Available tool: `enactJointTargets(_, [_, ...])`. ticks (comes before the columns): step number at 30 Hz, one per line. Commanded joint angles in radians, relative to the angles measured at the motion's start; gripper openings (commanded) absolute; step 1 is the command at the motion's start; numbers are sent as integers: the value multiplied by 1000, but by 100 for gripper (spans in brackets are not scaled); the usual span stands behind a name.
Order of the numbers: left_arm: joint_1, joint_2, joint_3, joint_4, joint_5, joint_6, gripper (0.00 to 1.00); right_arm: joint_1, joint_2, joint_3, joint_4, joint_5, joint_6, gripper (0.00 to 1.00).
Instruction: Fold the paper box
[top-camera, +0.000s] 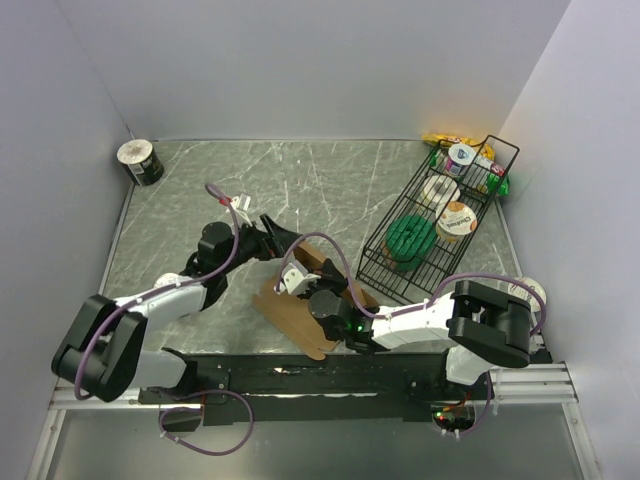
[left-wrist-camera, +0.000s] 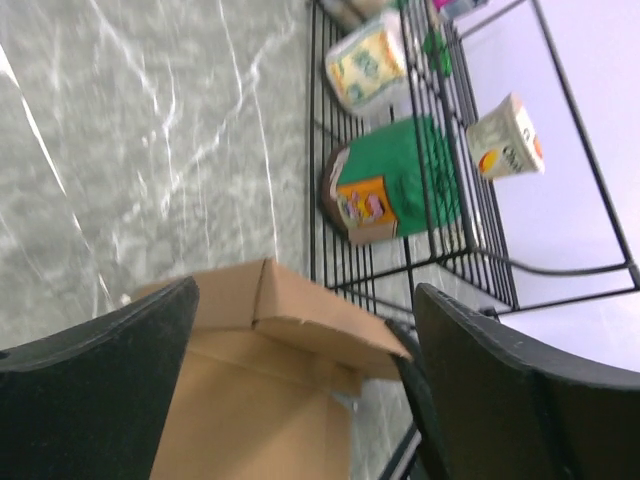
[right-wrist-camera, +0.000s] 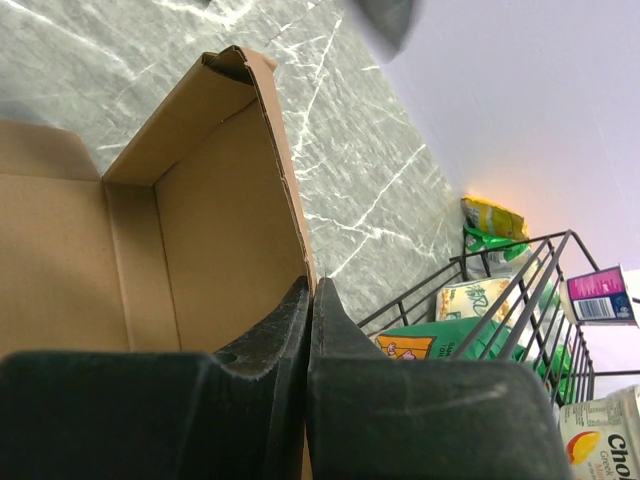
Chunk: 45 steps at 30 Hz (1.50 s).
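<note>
The paper box (top-camera: 293, 322) is plain brown cardboard, partly folded, lying on the marble table between both arms. One side wall stands upright in the right wrist view, where the paper box (right-wrist-camera: 210, 200) shows its inside corner. My right gripper (right-wrist-camera: 310, 285) is shut, pinching the top edge of that wall. From above, the right gripper (top-camera: 312, 285) sits at the box's far edge. My left gripper (top-camera: 282, 243) hangs wide open at the box's far corner. In the left wrist view, the left gripper (left-wrist-camera: 305, 300) straddles a folded corner flap of the paper box (left-wrist-camera: 260, 330) without touching it.
A black wire basket (top-camera: 372, 250) stands just right of the box, holding a green pack (top-camera: 410, 240), rolls and yogurt cups. Snack bags (top-camera: 450, 140) lie behind it. A tin (top-camera: 140, 162) sits in the far left corner. Grey walls enclose the table.
</note>
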Motion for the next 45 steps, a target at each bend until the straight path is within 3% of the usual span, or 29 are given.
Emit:
enactJointTargets(1, [4, 38, 25, 65, 87, -33, 90, -1, 22, -27, -124, -91, 131, 0])
enactJointTargets(20, [6, 180, 40, 142, 62, 0, 61, -2, 24, 2, -179, -94, 165, 2])
enactJointTargets(28, [17, 239, 51, 178, 78, -7, 42, 1, -27, 8, -249, -100, 213, 31])
enactJointTargets(33, [23, 269, 50, 211, 91, -12, 38, 7, -62, 4, -277, -101, 243, 47])
enactJointTargets(36, [23, 278, 50, 211, 96, -9, 37, 11, -82, 13, -314, -108, 276, 68])
enactJointTargets(39, [23, 282, 50, 200, 98, 0, 35, 18, -123, 40, -389, -130, 335, 82])
enactJointTargets(45, [23, 273, 48, 169, 96, 30, 35, 16, -220, 161, -631, -265, 518, 87])
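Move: The box corner stands about 2 cm ahead of the open left hand, 3 cm to its right and 4 cm below; the wall edge in the right fingers is some 4 cm back, 9 cm right and 4 cm below. The green pack in the basket lies roughly 27 cm right of the left hand, nearly level with it and 12 cm below. From the right hand, already gripping the wall edge, the corner is about 6 cm ahead and 6 cm left, at about equal height. The left fingers close to under half open around the raised box corner and take it between their tips, the hand sinking some 4 cm, then easing about 2 cm forward and right. The right hand keeps its pinch on the wall edge for the first half, then opens wide and draws back about 3 cm and down 2, tipping some 15 degrees downward. ##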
